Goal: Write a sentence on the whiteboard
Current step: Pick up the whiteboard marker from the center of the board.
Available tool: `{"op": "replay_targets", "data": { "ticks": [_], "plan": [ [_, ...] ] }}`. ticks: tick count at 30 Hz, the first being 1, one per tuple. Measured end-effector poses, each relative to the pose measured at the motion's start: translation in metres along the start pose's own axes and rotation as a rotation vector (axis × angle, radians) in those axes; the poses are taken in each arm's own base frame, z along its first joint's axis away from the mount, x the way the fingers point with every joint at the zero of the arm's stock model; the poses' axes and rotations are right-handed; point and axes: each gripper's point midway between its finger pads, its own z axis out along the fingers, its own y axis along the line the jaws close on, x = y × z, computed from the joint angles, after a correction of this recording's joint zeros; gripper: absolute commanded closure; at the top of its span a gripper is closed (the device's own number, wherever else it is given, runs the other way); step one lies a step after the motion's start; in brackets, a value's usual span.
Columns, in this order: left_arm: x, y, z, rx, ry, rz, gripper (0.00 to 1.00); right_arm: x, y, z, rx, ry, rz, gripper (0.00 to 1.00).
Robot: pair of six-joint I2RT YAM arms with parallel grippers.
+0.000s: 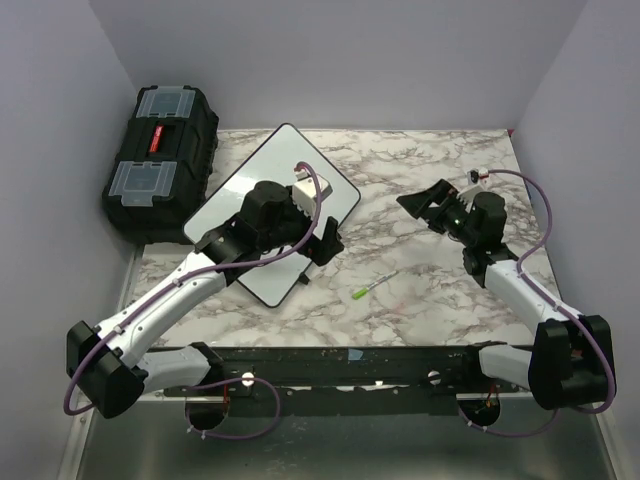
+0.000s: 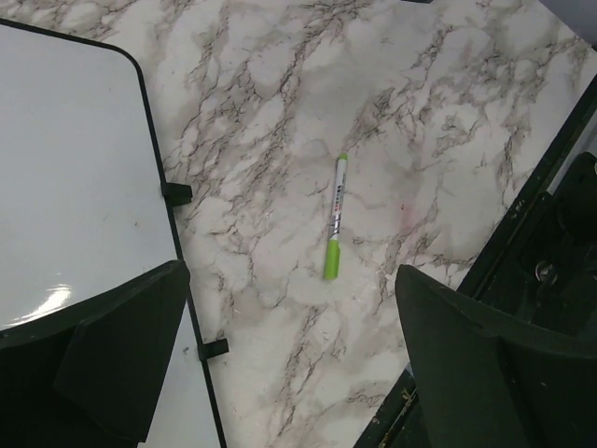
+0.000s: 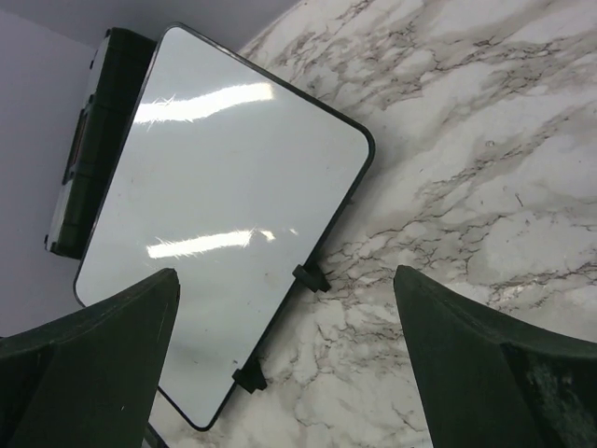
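Note:
The whiteboard [image 1: 272, 163] lies tilted on the marble table, left of centre. Its white face is blank; no green sentence shows on it in any view. A small green marker pen [image 1: 372, 288] lies on the table to its right. My left gripper [image 1: 322, 243] hovers over the board's right edge, open and empty. In the left wrist view the board [image 2: 75, 168] is at left and the pen [image 2: 334, 217] lies ahead of the open gripper [image 2: 291, 273]. My right gripper [image 1: 425, 203] is open and empty at right, facing the board [image 3: 215, 187].
A black toolbox [image 1: 160, 160] with clear lid compartments stands at the back left, touching the board's left corner; it also shows in the right wrist view [image 3: 93, 121]. Two black clips [image 2: 177, 192] stick out of the board's edge. A black rail [image 1: 350, 362] runs along the table's near edge.

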Motion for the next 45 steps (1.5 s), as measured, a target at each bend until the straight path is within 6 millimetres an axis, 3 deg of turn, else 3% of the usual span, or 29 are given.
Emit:
{"op": "replay_targets", "data": {
  "ticks": [8,17,24,35,45],
  "plan": [
    [0.01,-0.008,0.012,0.042,0.02,0.007,0.02,0.018,-0.017,-0.004,0.08,0.077,0.024,0.0],
    [0.024,-0.007,0.027,0.052,0.057,0.014,0.01,0.024,-0.031,-0.009,0.179,0.119,0.039,0.0],
    [0.061,-0.02,0.056,0.092,0.18,0.034,0.08,0.023,-0.037,-0.01,0.243,0.174,0.008,0.0],
    [0.107,-0.042,0.1,0.1,0.349,0.16,0.24,0.042,-0.054,-0.021,0.332,0.283,0.005,0.0],
    [0.145,-0.044,0.12,0.098,0.472,0.192,0.37,0.043,-0.05,-0.03,0.335,0.292,-0.008,0.0]
  ]
}}
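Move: The green-capped marker lies about 13 cm to the right of the open left gripper, nearly level with it fore and aft, and some 24 cm below. The whiteboard's middle is roughly 17 cm ahead and 15 cm left, its near black clip about 6 cm left and level fore and aft, both also on the table. From the right gripper the marker is about 13 cm back, 9 cm left and 19 cm down. Lower the left gripper about 17 cm while carrying it some 9 cm right, off the whiteboard's edge and down towards the marker's cap end. Tip its fingers more steeply down and narrow them to about two-thirds open, without touching the marker yet. Let the empty right hand sink about 6 cm and draw back a little, tipping down some 20 degrees, fingers wide. ##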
